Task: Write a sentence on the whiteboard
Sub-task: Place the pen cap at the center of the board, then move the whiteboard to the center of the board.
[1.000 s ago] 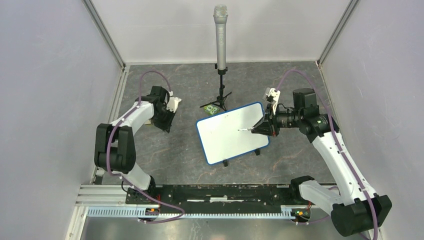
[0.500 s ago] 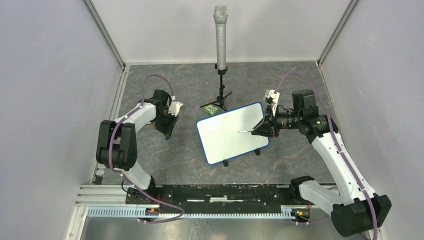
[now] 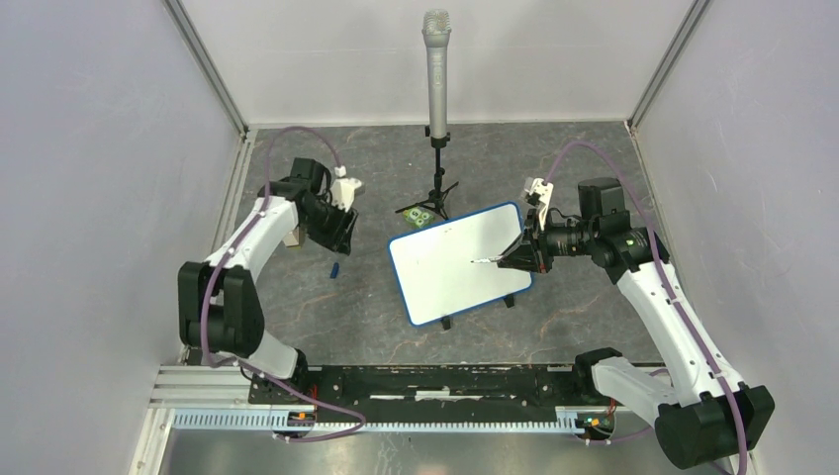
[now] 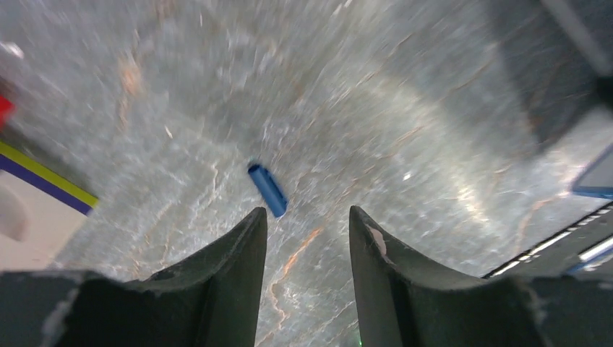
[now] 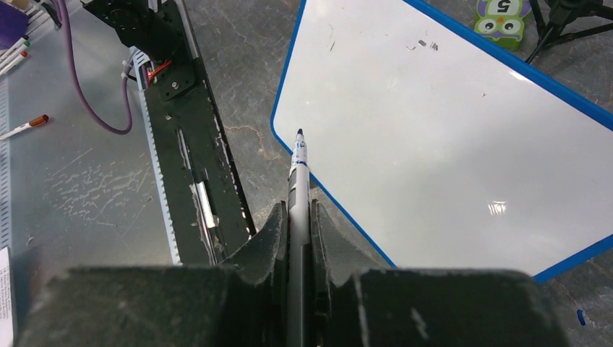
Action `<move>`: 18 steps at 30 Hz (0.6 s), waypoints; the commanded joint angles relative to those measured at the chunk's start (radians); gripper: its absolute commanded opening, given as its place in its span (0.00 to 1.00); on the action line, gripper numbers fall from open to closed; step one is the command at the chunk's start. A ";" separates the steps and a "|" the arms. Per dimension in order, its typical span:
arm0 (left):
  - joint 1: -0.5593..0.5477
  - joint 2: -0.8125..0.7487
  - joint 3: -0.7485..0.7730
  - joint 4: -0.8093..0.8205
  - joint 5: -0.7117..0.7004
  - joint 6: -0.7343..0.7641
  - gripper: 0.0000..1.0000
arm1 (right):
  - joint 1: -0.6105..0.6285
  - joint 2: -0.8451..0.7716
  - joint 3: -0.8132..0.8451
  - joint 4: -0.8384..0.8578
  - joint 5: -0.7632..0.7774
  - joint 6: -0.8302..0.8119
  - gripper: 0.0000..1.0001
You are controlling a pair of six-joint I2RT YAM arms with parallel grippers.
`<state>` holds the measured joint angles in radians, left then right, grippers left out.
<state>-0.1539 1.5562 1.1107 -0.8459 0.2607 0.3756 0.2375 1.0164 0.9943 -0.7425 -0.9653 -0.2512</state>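
Note:
The whiteboard [image 3: 450,267] [image 5: 448,130] stands tilted mid-table on small black feet. Its white face is bare; no sentence shows on it. My right gripper [image 3: 516,256] [image 5: 298,211] is shut on a marker [image 5: 297,173]. The marker's uncapped tip [image 3: 477,260] hangs over the board's right half, well above the surface. My left gripper [image 3: 341,236] [image 4: 307,213] is open and empty, raised over the table left of the board. A small blue marker cap [image 3: 335,268] [image 4: 267,189] lies loose on the table just beyond its fingertips.
A microphone on a tripod stand [image 3: 436,69] rises behind the board. A green owl card [image 3: 419,216] [image 5: 502,18] lies by the board's far corner. The black base rail [image 3: 425,381] runs along the near edge. Spare markers [image 5: 23,129] lie beyond the rail.
My left gripper has opened and drawn up, leaving the blue cap lying on the table. The right arm and marker have not moved.

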 commanded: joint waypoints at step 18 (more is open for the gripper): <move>-0.083 -0.030 0.243 0.194 0.705 -0.444 0.55 | -0.035 -0.010 0.026 0.037 -0.032 0.021 0.00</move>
<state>-0.2016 1.5101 1.3705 -0.7448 0.8948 0.0540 0.2073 1.0164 0.9943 -0.7403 -0.9718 -0.2390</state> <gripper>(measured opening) 0.555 0.147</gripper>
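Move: The whiteboard's middle lies some 29 cm to the right of the open, empty left hand, about level with it in reach and only 1 cm or so above it. The pen cap lies about 5 cm below this hand, 2 cm to its left and 1 cm back. The owl toy sits about 20 cm right, 13 cm ahead and 6 cm down. From the right hand, holding the pen, the board's middle is roughly 9 cm left, 5 cm ahead and 14 cm down. Leaving the pen cap behind on the table, the left hand climbs about 15 cm while swinging some 12 cm right towards the whiteboard, ending high near its far left corner; most of the climb comes first. The wrist rolls about 40 degrees, so the fingers swing from pointing steeply down to pointing mostly right; they stay half open and empty. ##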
